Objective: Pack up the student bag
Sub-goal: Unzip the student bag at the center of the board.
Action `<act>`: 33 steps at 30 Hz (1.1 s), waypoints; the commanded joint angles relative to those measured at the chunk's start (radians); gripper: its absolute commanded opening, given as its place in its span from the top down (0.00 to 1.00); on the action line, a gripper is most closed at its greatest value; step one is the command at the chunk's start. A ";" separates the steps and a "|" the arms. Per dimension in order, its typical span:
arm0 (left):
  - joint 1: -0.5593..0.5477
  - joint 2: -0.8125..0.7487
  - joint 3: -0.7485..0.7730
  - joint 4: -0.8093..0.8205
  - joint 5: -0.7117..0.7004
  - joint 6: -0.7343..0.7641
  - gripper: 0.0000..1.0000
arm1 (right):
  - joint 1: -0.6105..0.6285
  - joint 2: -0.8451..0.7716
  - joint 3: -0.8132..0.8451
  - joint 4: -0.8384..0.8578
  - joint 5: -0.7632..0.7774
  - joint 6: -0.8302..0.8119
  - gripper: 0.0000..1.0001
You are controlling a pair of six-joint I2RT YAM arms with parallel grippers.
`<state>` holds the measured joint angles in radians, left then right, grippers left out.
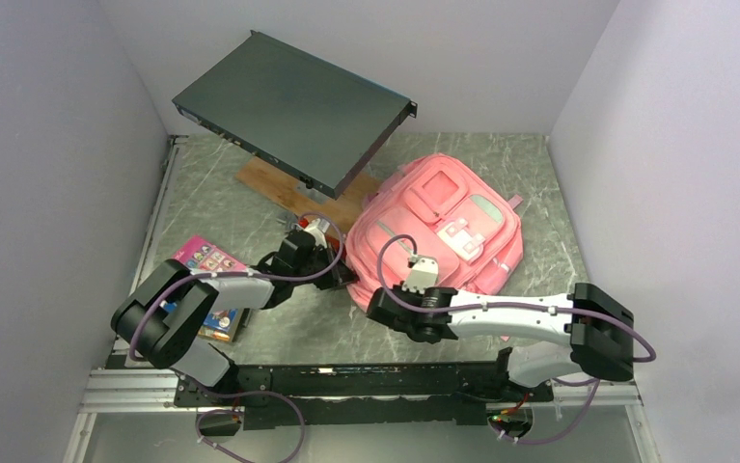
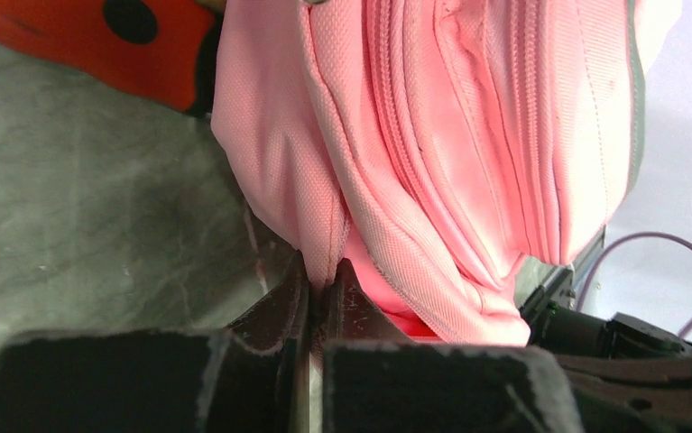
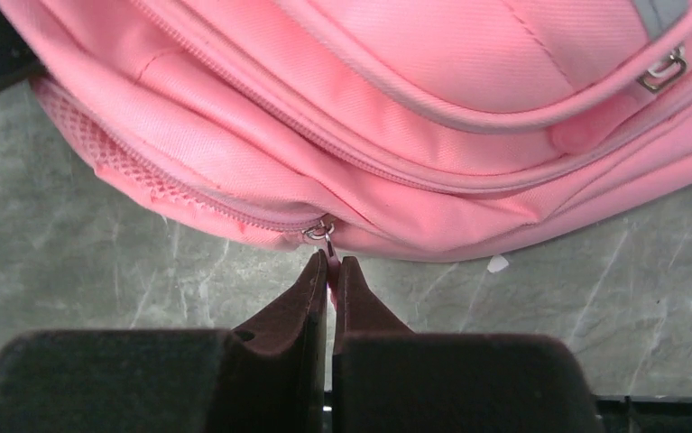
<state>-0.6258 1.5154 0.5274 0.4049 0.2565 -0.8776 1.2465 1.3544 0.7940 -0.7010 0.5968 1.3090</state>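
The student bag [image 1: 443,227], a soft pink backpack with pale panels and a white patch, lies flat on the marble table right of centre. At its left edge my left gripper [image 1: 342,272] is shut on a fold of pink fabric [image 2: 319,244]; in the left wrist view the left gripper [image 2: 324,275] pinches that fold between its tips. At the bag's near edge my right gripper [image 1: 377,301] is shut on a zip pull. The right wrist view shows the right gripper [image 3: 333,266] clamping the pull tab just below the metal slider [image 3: 318,232].
A flat black equipment case [image 1: 293,106] juts over the table's back left, above a wooden board [image 1: 284,188]. A colourful book [image 1: 209,260] lies at the left by the left arm. An orange-red object [image 2: 98,45] sits just beyond the bag's left edge. Walls close in on three sides.
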 commanded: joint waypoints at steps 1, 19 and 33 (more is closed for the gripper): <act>0.073 -0.076 0.012 0.106 0.019 0.048 1.00 | -0.054 -0.041 -0.108 -0.336 -0.043 0.171 1.00; 0.230 -0.103 0.097 -0.023 0.278 0.089 1.00 | -0.134 -0.174 -0.229 -0.324 -0.120 0.286 1.00; 0.323 -0.200 0.272 -0.371 0.214 0.262 1.00 | -0.244 -0.315 -0.289 -0.329 -0.048 0.414 1.00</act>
<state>-0.3492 1.3701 0.7086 0.0452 0.5205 -0.6838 1.0107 1.0328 0.5369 -0.8028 0.4999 1.6562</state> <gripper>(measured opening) 0.053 0.035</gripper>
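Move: My right hand already pinches a zipper pull at the near edge of the student bag. The bag's near right corner, where this zip leads, lies about 17 cm to its right and 2 cm back; the white tag sits some 15 cm ahead, 12 cm right and 5 cm higher. My left hand already grips the bag's left end, with the zipper pull about 7 cm back and 7 cm right of it; the red wrench handle lies about 6 cm ahead, 4 cm left and 4 cm lower. Keeping the pull pinched, I drag it rightward along the bag's near edge with my right hand, about 9 cm in short tugs that bob up and down and end 2 cm lower, turning the wrist nearly 30 degrees clockwise. My left hand, still clamped on the bag's left end, works against it: it lifts first, then hauls left and forward, ending about 6 cm higher and 5 cm farther left. ##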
